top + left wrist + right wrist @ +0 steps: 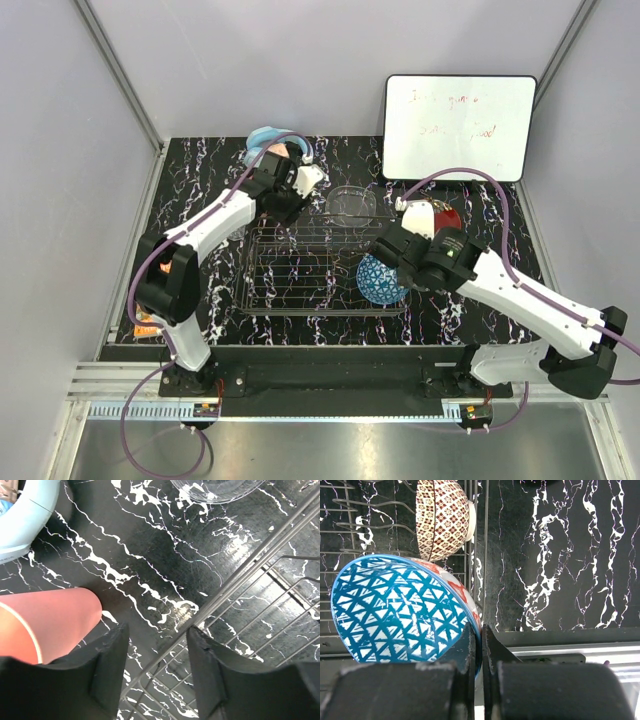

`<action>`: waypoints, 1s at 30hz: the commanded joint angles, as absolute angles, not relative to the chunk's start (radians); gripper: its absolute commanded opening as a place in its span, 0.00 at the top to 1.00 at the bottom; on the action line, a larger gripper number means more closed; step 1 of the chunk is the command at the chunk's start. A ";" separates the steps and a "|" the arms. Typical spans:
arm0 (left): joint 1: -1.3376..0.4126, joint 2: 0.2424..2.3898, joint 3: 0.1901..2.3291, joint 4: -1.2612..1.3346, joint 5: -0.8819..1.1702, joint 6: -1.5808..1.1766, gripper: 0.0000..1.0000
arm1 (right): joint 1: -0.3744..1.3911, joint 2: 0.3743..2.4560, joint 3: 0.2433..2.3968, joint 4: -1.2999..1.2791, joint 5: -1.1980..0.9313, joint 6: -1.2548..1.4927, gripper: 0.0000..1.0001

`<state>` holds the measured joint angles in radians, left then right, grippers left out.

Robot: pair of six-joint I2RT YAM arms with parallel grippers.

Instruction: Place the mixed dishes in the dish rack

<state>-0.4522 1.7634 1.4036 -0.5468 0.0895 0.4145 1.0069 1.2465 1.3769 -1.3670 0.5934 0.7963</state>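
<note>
My right gripper (481, 627) is shut on the rim of the blue patterned bowl (395, 610), holding it on edge over the right end of the dish rack (320, 313). A small beige patterned bowl (442, 517) stands on edge among the rack wires just beyond. My left gripper (157, 630) is part open and closing, with the rack's rim wire (235, 585) between its fingers. The salmon-pink cup (50, 620) lies on its side just outside the left finger. The clear glass bowl (352, 203) sits behind the rack, and the red dish (447, 218) lies to the right of it.
Light blue headphones (25, 520) lie beyond the cup at the back left. A whiteboard (458, 125) leans against the back wall on the right. An orange book (147, 325) lies at the table's near left edge.
</note>
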 commanded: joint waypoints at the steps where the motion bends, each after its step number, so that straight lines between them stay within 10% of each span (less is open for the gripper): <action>1: -0.433 1.755 1.384 -0.474 0.078 0.393 0.53 | 1.000 1.230 1.427 -1.620 0.637 0.779 1.00; 30: -0.377 1.500 1.120 -0.534 0.072 0.299 0.87 | 0.985 1.489 1.520 -1.617 0.816 0.722 1.00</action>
<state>-0.3882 1.5650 1.1439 -0.5255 0.0956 0.3405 0.9936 1.4574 1.4773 -1.3651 0.7284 0.7261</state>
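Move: The far rim of the dish rack runs just under my half-open left fingers, about 2 cm below and 1 cm back. From that hand the pink cup is roughly 8 cm left and 5 cm ahead, the clear glass 13 cm straight left, the glass bowl 15 cm right and 3 cm ahead. My right hand already holds the blue bowl; the patterned bowl stands about 5 cm ahead, 5 cm left and 11 cm lower, the red bowl 14 cm ahead, 7 cm right. I dip my left hand 1 to 2 cm and close its fingers on the rack's far rim near the left end, then drag the rim back and left, about 5 cm each way, turning slightly counter-clockwise. My right hand keeps its pinch on the blue bowl's edge and carries it some 4 cm forward over the rack's right end, its left side tilting down about 10 degrees. ##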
